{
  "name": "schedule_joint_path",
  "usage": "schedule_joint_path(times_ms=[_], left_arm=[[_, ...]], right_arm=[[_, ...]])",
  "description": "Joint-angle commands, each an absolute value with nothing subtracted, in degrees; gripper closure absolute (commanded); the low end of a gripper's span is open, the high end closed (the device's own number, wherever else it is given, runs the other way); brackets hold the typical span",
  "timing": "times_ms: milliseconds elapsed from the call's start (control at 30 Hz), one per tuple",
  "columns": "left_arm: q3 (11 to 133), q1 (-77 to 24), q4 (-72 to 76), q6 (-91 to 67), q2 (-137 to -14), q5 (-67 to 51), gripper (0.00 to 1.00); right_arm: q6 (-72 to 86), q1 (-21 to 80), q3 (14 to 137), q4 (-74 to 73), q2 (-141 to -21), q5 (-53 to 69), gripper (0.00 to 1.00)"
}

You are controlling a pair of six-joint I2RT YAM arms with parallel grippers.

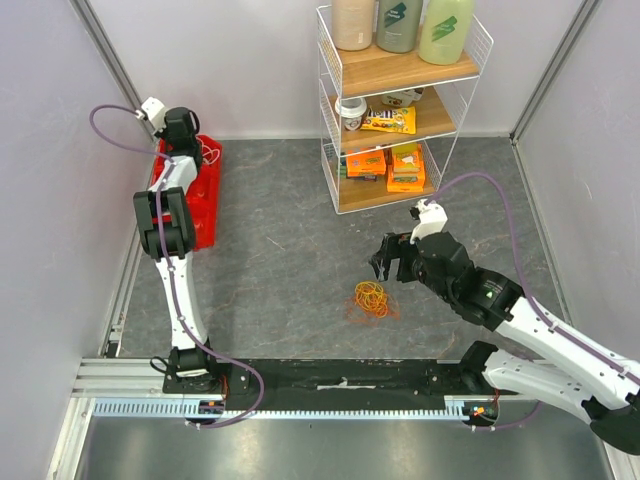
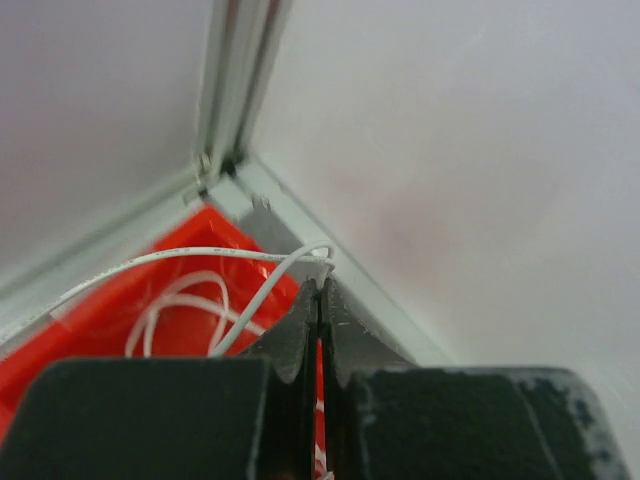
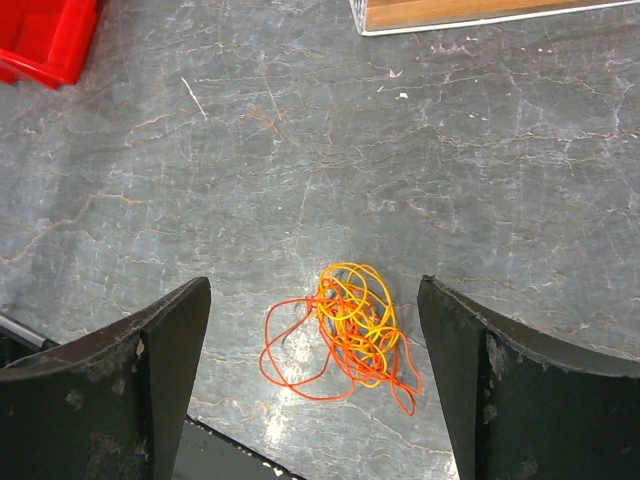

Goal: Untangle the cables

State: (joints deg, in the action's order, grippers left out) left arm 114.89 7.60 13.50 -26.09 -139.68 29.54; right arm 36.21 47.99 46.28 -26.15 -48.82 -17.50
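Observation:
An orange and a yellow cable lie tangled in one small heap (image 1: 372, 298) on the grey floor, just ahead of the arm bases. My right gripper (image 1: 388, 258) hovers above and slightly behind the heap, jaws wide open and empty. In the right wrist view the tangle (image 3: 350, 335) lies between the two fingers, near the gripper (image 3: 315, 283). My left gripper (image 1: 180, 125) is raised over the far end of the red bin (image 1: 200, 190). It is shut (image 2: 322, 278) on a white cable (image 2: 190, 256), which hangs from its tips in loops down into the bin (image 2: 110, 310).
A white wire shelf (image 1: 400, 110) with bottles, a cup and orange boxes stands at the back centre. Grey walls and metal frame rails close in the left side and the back corner (image 2: 215, 170). Purple arm cables loop above both wrists.

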Motion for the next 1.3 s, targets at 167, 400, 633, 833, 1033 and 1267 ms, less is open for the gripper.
schedule_joint_path(times_ms=[167,400,633,833,1033,1267], left_arm=[[118.7,9.2,-8.0,-50.7,-138.1,17.6,0.98],[119.6,10.0,-8.5,-56.1,-139.0,6.2,0.98],[122.3,12.4,-8.8,-63.5,-143.3,-3.9,0.98],[121.8,13.5,-9.4,-65.9,-143.3,-4.6,0.98],[121.2,13.7,-11.0,-61.4,-139.8,-0.7,0.71],[119.9,13.7,-14.3,-57.5,-134.9,2.9,0.42]], right_arm=[[38.5,47.6,44.7,-22.9,-46.1,-15.0,0.09],[38.8,47.5,43.8,-22.9,-44.5,-15.3,0.09],[38.5,47.5,43.3,-22.9,-43.3,-15.3,0.09],[38.6,47.5,43.2,-22.9,-43.2,-15.0,0.09],[39.1,47.4,42.9,-23.0,-42.2,-14.2,0.09],[39.6,47.4,42.5,-22.9,-40.9,-13.3,0.09]])
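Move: The left hand, still shut on the white cable, hangs above the red tray's far-left part; the middle of the far compartment lies about 12 cm below, some 5 cm to its right and 4 cm back. White loops already there lie around 7 cm right, 3 cm back and 13 cm down. The tray's middle compartment is about 14 cm back, 4 cm right. From the idle right hand, the far compartment is roughly 42 cm ahead, 48 cm left and 18 cm below. The left hand lowers the white cable some 7 cm towards the tray's far compartment, most of it quickly at the start, while shifting about 5 cm right and rolling some 45 degrees so that its left side dips and the fingers point more steeply down. Then, almost still down at the tray, it opens the fingers to about half and lets go of the cable. ##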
